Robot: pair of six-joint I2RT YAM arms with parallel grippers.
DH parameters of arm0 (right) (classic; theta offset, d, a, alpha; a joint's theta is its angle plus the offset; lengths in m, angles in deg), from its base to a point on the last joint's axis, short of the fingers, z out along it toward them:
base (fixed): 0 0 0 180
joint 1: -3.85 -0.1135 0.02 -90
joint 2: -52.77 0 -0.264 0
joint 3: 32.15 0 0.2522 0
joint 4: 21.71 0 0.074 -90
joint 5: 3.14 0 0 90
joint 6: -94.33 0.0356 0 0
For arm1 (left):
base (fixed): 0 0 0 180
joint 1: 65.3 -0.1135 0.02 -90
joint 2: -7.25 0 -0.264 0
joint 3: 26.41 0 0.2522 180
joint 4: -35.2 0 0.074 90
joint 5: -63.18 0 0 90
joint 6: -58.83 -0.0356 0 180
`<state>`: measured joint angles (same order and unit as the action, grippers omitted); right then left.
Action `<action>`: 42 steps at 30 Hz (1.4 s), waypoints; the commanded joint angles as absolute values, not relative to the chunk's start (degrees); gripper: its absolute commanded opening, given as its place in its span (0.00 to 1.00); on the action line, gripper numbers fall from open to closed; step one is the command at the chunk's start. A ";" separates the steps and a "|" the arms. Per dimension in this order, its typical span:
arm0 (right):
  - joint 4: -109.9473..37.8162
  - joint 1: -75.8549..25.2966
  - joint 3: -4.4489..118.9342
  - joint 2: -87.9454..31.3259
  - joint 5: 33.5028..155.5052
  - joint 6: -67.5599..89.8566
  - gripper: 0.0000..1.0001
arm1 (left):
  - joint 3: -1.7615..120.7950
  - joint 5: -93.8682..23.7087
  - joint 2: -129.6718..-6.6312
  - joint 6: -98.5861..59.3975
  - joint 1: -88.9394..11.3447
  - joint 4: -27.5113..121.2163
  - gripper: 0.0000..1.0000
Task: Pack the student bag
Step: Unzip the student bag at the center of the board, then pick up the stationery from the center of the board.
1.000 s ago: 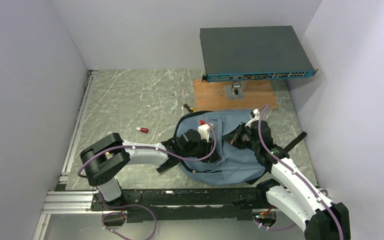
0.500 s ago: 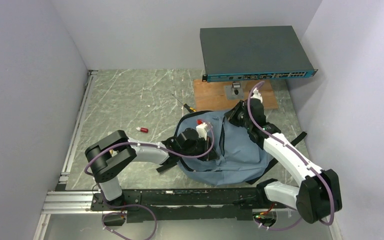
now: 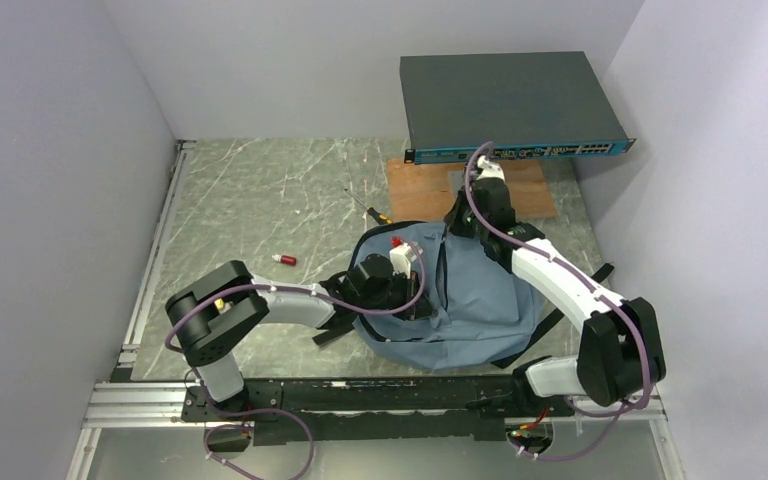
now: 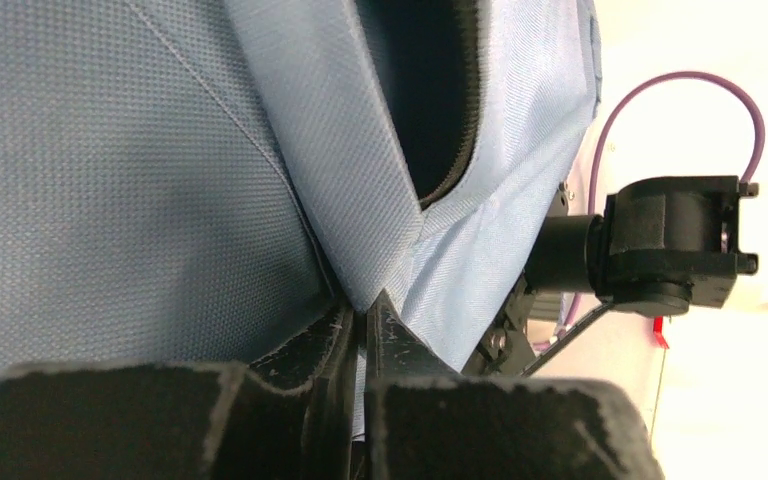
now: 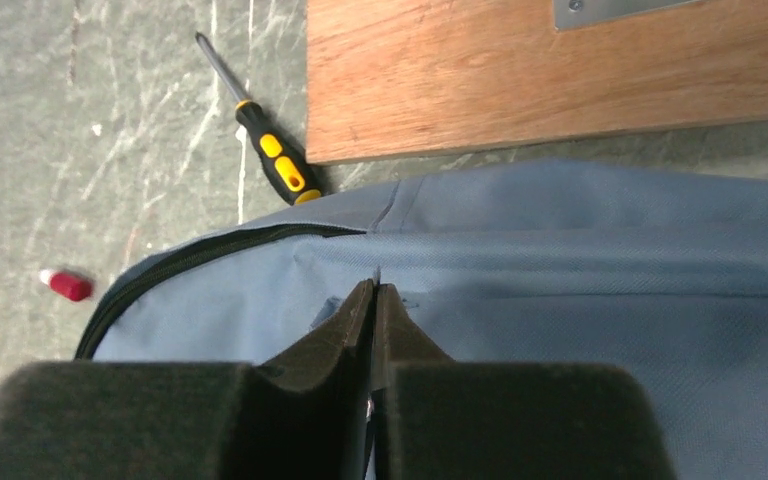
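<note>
The student bag [image 3: 480,295], blue-grey with black zipper trim, lies on the marble table between the arms. In the left wrist view its zipper gapes dark beside a fabric fold [image 4: 360,190]. My left gripper [image 3: 418,300] is shut on that fold, fingertips [image 4: 365,305] pinching cloth. My right gripper [image 3: 457,228] is shut at the bag's far edge, near the end of the zipper [image 5: 210,250]. A thin grey sliver of the bag pokes out between the tips of the right gripper [image 5: 373,285].
A yellow-handled screwdriver [image 3: 375,213] [image 5: 270,160] lies just beyond the bag. A small red-capped item [image 3: 283,260] [image 5: 65,285] sits to the left. A wooden board [image 3: 520,190] carries a grey network box [image 3: 510,100] on a stand. Walls close in on three sides.
My right gripper has travelled from the middle of the bag to its far edge, drawing the pocket's zipper open that way. My left gripper has closed onto the bag's fold.
</note>
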<state>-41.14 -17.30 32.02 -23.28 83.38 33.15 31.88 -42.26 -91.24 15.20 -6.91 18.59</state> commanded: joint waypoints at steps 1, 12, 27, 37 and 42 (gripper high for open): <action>-47.11 -17.17 41.15 -23.42 81.08 28.59 0.23 | 30.66 -47.50 -87.36 12.99 -7.72 20.12 0.14; -70.89 -26.84 43.14 -13.24 76.78 22.04 0.63 | 30.26 -60.89 -79.45 10.75 -12.59 20.30 0.45; -65.05 -45.38 55.70 -25.40 77.56 23.65 0.65 | 26.25 -34.51 -33.71 -6.58 -28.44 73.05 0.90; -61.53 -52.47 60.37 -33.02 79.43 25.82 0.60 | 27.19 -21.65 -30.80 -5.15 -36.21 87.00 1.00; -58.86 -52.58 55.72 -29.99 80.03 24.27 0.60 | 24.88 -26.07 -32.81 -2.51 -47.47 84.42 1.00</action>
<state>-63.30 -52.53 57.35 -33.57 79.62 24.93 26.00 -25.45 -31.44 -4.50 -40.67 84.46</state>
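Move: The main zipper along the bag's left edge lies about 18 cm left of the right hand, 8 cm back and some 11 cm below. Measured from the right hand, the screwdriver is about 14 cm left and 6 cm ahead, and the wooden board roughly 12 cm ahead and 4 cm to the right, both some 13 cm down. From the left hand, that zipper edge is about 16 cm left and 9 cm ahead, slightly below; the red bottle is 30 cm left, 13 cm ahead. The pocket's zipper pull is let go as the right hand opens to over half at the far end of the slit, rises, draws back some 10 cm, then swings about 20 cm left towards the main zipper, turning counter-clockwise. The pinched cloth by the slit's near end is released too: the left hand opens wide, lifts clear and sweeps some 30 cm left towards the red bottle, sinking again at the end. ##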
